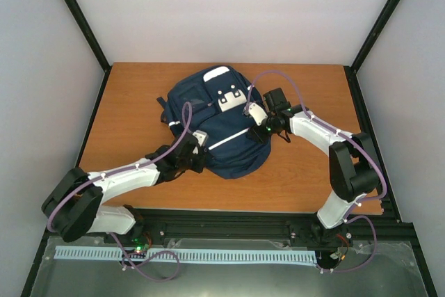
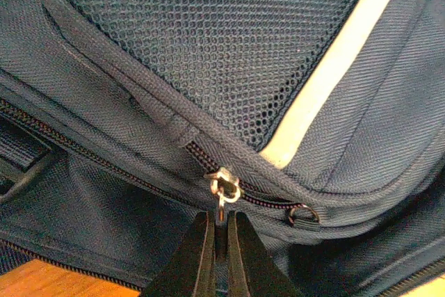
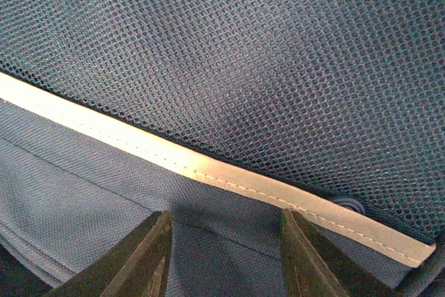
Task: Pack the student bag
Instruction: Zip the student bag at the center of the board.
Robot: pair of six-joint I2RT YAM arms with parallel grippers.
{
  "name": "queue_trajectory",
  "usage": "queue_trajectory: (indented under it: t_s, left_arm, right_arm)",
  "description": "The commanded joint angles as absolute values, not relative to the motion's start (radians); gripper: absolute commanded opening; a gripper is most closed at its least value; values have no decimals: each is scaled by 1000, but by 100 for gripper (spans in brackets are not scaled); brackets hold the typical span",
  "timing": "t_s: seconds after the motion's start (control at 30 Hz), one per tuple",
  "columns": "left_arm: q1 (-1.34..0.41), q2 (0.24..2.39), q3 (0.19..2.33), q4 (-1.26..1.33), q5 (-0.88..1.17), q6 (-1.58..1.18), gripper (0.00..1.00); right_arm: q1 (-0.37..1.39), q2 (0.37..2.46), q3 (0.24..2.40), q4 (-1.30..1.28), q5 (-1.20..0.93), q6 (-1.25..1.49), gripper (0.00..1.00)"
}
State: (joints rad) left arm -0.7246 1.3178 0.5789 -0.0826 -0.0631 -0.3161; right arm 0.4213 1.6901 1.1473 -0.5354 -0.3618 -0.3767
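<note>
The student bag (image 1: 221,124), a navy backpack with white patches and a thin white stripe, lies in the middle of the wooden table (image 1: 313,95). My left gripper (image 1: 199,147) is at its near left side. In the left wrist view the left gripper (image 2: 221,218) is shut on the navy fabric pull tab (image 2: 221,206) of a zipper slider (image 2: 224,184), below the mesh pocket (image 2: 222,39). My right gripper (image 1: 259,124) rests on the bag's right side. In its wrist view the right gripper (image 3: 226,233) stands open, the fingertips (image 3: 157,241) touching navy fabric just below the white stripe (image 3: 229,179).
A small metal ring (image 2: 304,215) sits on the zipper line right of the slider. A strip of table (image 2: 42,279) shows under the bag's edge. Black frame posts (image 1: 76,12) and grey walls enclose the table, and a black rail (image 1: 229,220) runs along its near edge.
</note>
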Motion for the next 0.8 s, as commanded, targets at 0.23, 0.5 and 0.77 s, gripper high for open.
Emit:
queue_trajectory:
  t_s: [0.23, 0.5, 0.77]
  left_arm:
    - [-795, 1366, 706, -280, 163, -416, 1]
    - [-835, 1405, 794, -316, 286, -420, 1]
    - [-838, 1479, 858, -239, 400, -487, 1]
  right_arm:
    - [426, 1711, 1142, -552, -363, -378, 44]
    - [426, 1712, 1143, -557, -373, -376, 44]
    - [426, 1723, 1144, -564, -390, -376, 44]
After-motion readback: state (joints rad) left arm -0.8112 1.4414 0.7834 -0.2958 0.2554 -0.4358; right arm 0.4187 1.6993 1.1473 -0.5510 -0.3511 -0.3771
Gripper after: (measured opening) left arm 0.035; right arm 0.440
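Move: The held zipper pull is between the left fingers, and the stretch of zip it is taken to, at the bag's near rounded end, lies about 8 cm to their right and 4 cm back, roughly level. The white stripe's middle is some 8 cm ahead and 8 cm right of this hand; a metal ring sits about 3 cm right, 1 cm back. From the right hand that near end lies around 12 cm back, 7 cm left and 4 cm lower. The zipper pull, still pinched in the left fingers, is drawn right and back towards the robot, past the near end of the white stripe and along the bag's near edge, about 8 cm in all. The left wrist tilts nearly 20 degrees, bringing the fingers steeper, and turns some 10 degrees clockwise. The right hand stays practically in place, its half-open fingertips resting on the cloth beside the stripe. ##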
